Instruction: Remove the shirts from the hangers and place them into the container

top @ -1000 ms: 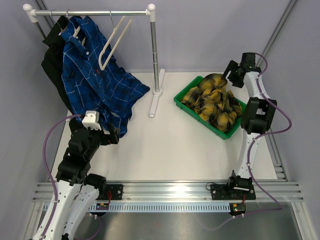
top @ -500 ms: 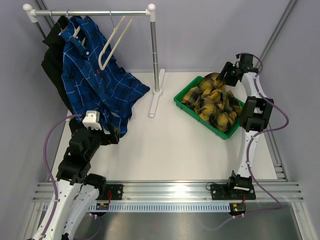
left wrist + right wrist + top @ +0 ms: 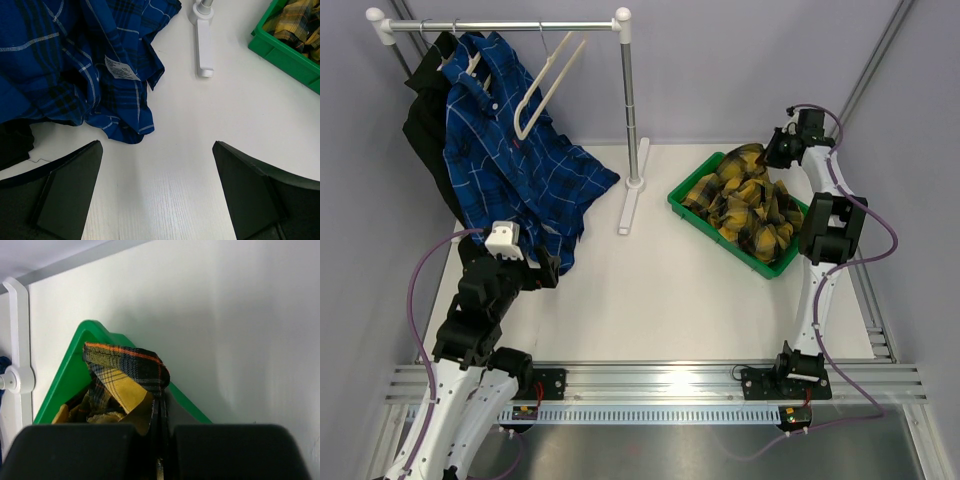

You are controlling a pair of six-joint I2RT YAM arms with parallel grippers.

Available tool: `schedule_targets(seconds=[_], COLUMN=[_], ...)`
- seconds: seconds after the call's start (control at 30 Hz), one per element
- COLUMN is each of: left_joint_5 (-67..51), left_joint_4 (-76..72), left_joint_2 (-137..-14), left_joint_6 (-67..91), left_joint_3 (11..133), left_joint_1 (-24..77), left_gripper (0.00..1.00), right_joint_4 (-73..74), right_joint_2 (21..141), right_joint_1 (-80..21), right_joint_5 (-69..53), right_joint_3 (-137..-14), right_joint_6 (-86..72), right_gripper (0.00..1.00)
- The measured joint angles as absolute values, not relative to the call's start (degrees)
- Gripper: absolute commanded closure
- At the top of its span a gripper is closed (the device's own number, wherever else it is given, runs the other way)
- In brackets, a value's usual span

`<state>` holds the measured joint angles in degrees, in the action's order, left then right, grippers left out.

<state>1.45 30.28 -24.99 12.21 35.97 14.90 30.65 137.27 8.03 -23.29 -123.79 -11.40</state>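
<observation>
The yellow-and-grey plaid shirt (image 3: 745,200) lies bunched in the green container (image 3: 682,203) at the back right. My right gripper (image 3: 775,150) hangs over the container's far corner, shut on a raised fold of that plaid shirt (image 3: 125,370), at the gripper (image 3: 161,400) seam. The blue shirt (image 3: 510,170) hangs from a white hanger (image 3: 470,65) on the rail, its tail on the table. A black shirt (image 3: 420,130) hangs behind it. An empty white hanger (image 3: 545,95) dangles beside them. My left gripper (image 3: 157,145) is open above bare table, just short of the blue shirt's hem (image 3: 120,130).
The metal rail (image 3: 500,25) with white caps stands on an upright post (image 3: 632,110) with a white foot (image 3: 204,45) between the blue shirt and the container (image 3: 280,45). Grey walls close in the back and sides.
My right gripper has shifted a little toward the container's far corner and shut on a fold of the plaid shirt. The left arm has not moved.
</observation>
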Motion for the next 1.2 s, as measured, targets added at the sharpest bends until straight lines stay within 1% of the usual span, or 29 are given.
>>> schedule_targets(seconds=[0.1,0.33,0.53,0.9,1.2], left_joint_5=[1.45,1.43,0.64,-0.30,-0.89], left_joint_4=[30.28,30.28,30.28,30.24,30.24], left_joint_2=[-24.97,-24.86,-24.69,-24.36,-24.36], left_joint_6=[12.14,12.05,12.08,12.08,12.08], left_joint_3=[35.97,35.97,35.97,35.97,35.97], left_joint_1=[14.90,14.90,14.90,14.90,14.90], left_gripper=[0.01,0.01,0.01,0.01,0.01], right_joint_4=[30.33,29.76,30.33,37.67,47.88], right_joint_2=[134.41,123.33,117.47,118.83,132.16], right_joint_1=[7.16,2.33,-1.58,-5.96,-6.72], right_joint_5=[-22.48,-18.48,-14.44,-9.82,-7.77], right_joint_3=[-119.96,-111.28,-107.59,-104.31,-112.57], right_joint_6=[-10.07,-6.59,-3.64,-1.56,-1.39], right_gripper=[1.00,1.00,1.00,1.00,0.98])
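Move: The right gripper already pinches the yellow plaid shirt at the container's far right rim, so the container's middle, with the rest of the shirt heaped in it, lies about 17 cm back, 7 cm left and 6 cm lower. The container's far corner is some 4 cm ahead and 13 cm left. The rack's foot stands about 37 cm left and 5 cm nearer the base. From the idle left gripper the container's middle is roughly 22 cm ahead, 46 cm right and 17 cm below. Keep the right fingers shut on the yellow plaid shirt's edge and carry it in an arc away from the far right rim: back about 11 cm and left 9, rising some 7 cm first, then dipping well below the starting height into the container. Turn the wrist slightly counter-clockwise and, on the way down, tip the fingers more steeply downward. ##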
